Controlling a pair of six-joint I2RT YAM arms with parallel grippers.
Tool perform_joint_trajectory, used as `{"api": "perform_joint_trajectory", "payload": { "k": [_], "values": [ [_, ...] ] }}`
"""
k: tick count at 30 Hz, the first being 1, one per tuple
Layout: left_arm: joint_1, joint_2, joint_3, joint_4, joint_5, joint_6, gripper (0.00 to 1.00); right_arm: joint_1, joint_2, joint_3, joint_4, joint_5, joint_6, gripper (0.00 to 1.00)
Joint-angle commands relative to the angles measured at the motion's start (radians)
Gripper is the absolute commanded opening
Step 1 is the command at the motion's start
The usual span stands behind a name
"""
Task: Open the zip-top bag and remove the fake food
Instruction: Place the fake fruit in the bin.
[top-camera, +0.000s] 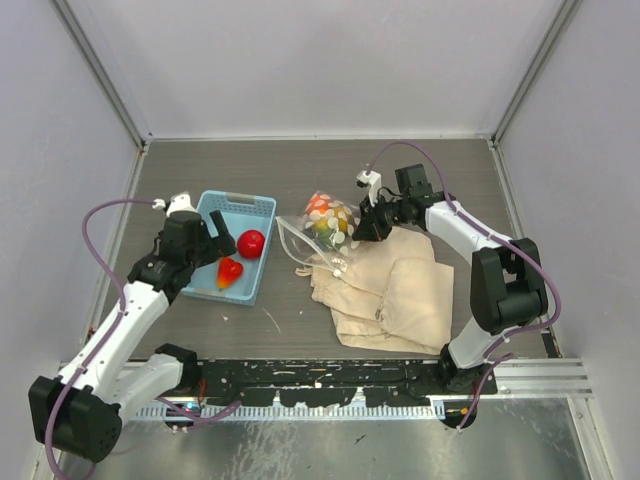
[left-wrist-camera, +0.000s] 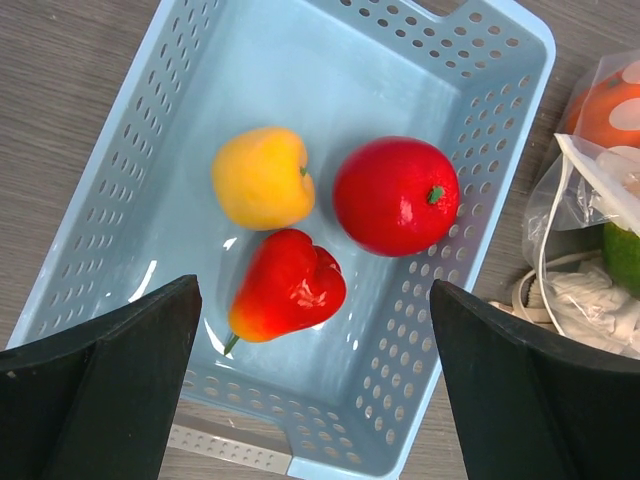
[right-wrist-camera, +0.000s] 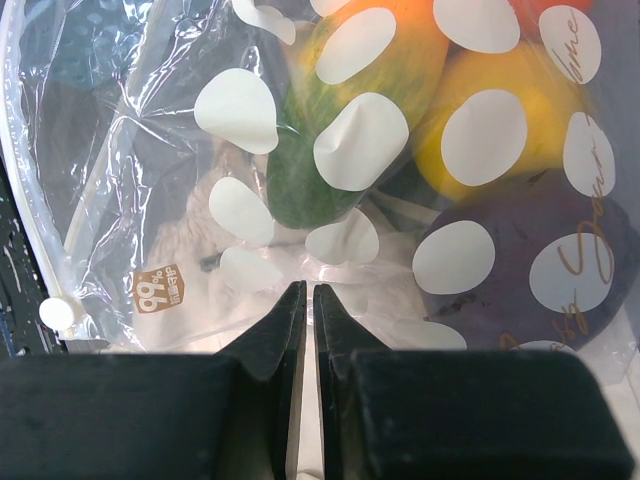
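The zip-top bag (top-camera: 328, 222), clear with white oval spots, lies mid-table with its mouth toward the basket. It holds fake food: a green piece (right-wrist-camera: 310, 170), a yellow-orange piece (right-wrist-camera: 500, 130) and a dark maroon piece (right-wrist-camera: 520, 260). My right gripper (top-camera: 362, 228) is at the bag's right side, and its jaws (right-wrist-camera: 305, 292) are shut on a fold of the bag's plastic (right-wrist-camera: 250, 200). My left gripper (top-camera: 222, 245) is open and empty above the basket (left-wrist-camera: 312, 330). In the basket lie a yellow fruit (left-wrist-camera: 263, 178), a round red fruit (left-wrist-camera: 396, 196) and a red pepper (left-wrist-camera: 290, 286).
The light blue perforated basket (top-camera: 235, 199) stands left of the bag. A beige cloth drawstring bag (top-camera: 395, 295) lies under and to the right of the zip-top bag, with its cord (left-wrist-camera: 580, 290) beside the basket. Grey walls enclose the table.
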Motion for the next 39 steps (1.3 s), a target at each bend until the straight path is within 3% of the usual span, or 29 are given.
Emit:
{"api": "perform_joint_trajectory", "payload": {
  "k": [1,22,39],
  "values": [
    [0.004,-0.03,0.025,0.021,0.037,-0.012,0.98,-0.004,-0.047,0.003,0.027,-0.026,-0.007,0.14],
    [-0.001,-0.067,-0.074,0.185,0.39,-0.091,0.98,-0.021,-0.062,0.001,0.028,-0.044,-0.011,0.15],
    [-0.181,-0.019,-0.086,0.264,0.326,-0.119,0.98,-0.034,-0.071,-0.002,0.027,-0.059,-0.015,0.16]
  ]
}}
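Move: The open mouth of the zip-top bag lies about 19 cm to the right of the empty left hand, nearly level with it in reach and some 12 cm lower; the green fruit is just inside, 3 cm farther right and 2 cm farther out. In the bin below, the red tomato sits some 5 cm right and 3 cm ahead, the red pepper 4 cm back and 1 cm left. From the right hand, the bag mouth is about 12 cm left, 2 cm back and 8 cm down. The left hand, touching nothing, heads rightwards from above the fruit in the bin, out over its right rim towards the bag's open mouth, covering about 10 cm and drawing back some 3 cm while staying near the same height. On the way it turns some 20 degrees clockwise and rolls nearly as much, left side down; its fingers stay wide open. ##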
